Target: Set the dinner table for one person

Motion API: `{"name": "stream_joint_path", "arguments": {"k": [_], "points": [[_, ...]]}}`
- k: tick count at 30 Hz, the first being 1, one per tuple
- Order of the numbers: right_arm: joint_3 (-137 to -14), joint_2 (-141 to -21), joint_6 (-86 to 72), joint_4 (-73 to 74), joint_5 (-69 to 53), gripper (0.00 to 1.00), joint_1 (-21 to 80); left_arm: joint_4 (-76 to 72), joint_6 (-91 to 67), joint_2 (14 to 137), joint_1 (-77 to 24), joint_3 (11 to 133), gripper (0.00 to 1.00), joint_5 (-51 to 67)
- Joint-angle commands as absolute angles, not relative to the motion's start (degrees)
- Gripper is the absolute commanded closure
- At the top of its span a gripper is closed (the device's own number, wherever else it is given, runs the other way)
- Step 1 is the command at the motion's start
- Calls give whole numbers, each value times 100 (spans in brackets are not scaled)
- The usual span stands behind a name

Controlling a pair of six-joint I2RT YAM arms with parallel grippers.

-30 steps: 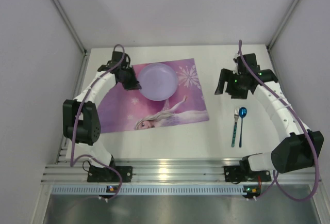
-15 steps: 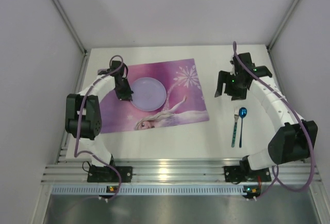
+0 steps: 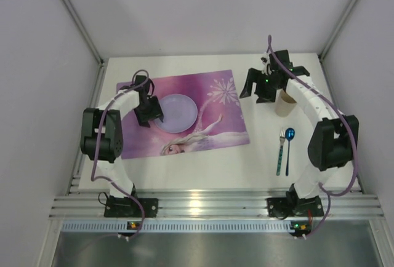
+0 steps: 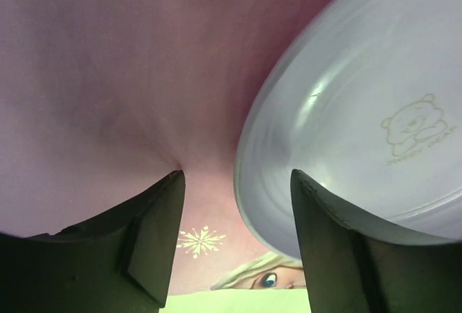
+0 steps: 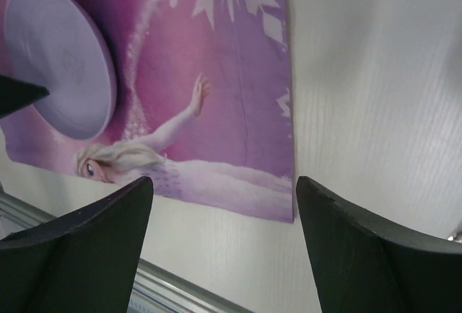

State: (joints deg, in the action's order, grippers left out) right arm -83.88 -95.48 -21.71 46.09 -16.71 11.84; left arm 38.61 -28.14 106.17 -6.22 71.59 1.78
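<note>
A lilac plate (image 3: 178, 111) lies flat on the pink-purple princess placemat (image 3: 212, 128), which rests on the white dinner table (image 3: 203, 159). My left gripper (image 3: 149, 112) is open low at the plate's left rim. In the left wrist view the plate (image 4: 361, 104) has its edge in the gap of that gripper (image 4: 237, 177), over the placemat (image 4: 108, 75). My right gripper (image 3: 254, 91) is open and empty above the table, right of the placemat. The right wrist view shows that gripper (image 5: 224, 179), the plate (image 5: 58, 60) and the placemat (image 5: 231, 97).
A beige cup (image 3: 285, 103) stands at the right, next to my right wrist. A fork (image 3: 281, 151) and a blue spoon (image 3: 289, 147) lie side by side below it. A ribbed aluminium rail (image 3: 203, 205) edges the near side. Grey walls enclose the table.
The plate came down from a raised position onto the placemat and the left gripper dropped with it. The right arm swung left and back, uncovering the beige cup.
</note>
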Motion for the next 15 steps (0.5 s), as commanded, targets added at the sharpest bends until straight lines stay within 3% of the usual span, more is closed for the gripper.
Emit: {"name": "stream_joint_path", "arguments": {"k": [1, 8, 15], "points": [[-8920, -10271, -2451, 3534, -2452, 19, 1187, 4165, -2847, 10267, -615, 7593, 34, 158], [-10176, -11864, -2786, 3445, -2207, 20, 1195, 4781, -3093, 9581, -624, 8032, 33, 343], [-10389, -12673, -2891, 3402, -1749, 21, 1239, 5176, -3234, 8764, -624, 8016, 33, 361]]}}
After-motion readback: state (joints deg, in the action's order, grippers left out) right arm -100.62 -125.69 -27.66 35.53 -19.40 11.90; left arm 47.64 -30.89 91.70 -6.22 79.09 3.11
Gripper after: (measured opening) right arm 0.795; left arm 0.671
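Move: The left hand is low at the plate's left rim, its already open fingers straddling it; the plate's middle is about 8 cm to its right, 2 cm ahead and 2 cm below. From the right hand, the placemat's right edge below the snowflake lies roughly 10 cm ahead, 4 cm left and 15 cm below. The plate is some 29 cm left and 3 cm ahead of the right hand; the cup is 12 cm right and 3 cm ahead. The right hand, fingers staying wide open, swings about 10 cm forward and slightly left, then drops steeply, some 10 cm in all, to come low over the placemat's right edge beside the snowflake, without visible contact. Meanwhile the left hand, already off its grip, lifts about 12 cm almost straight up from the plate's rim, its fingertips tilting some 10 degrees forward and staying open. ##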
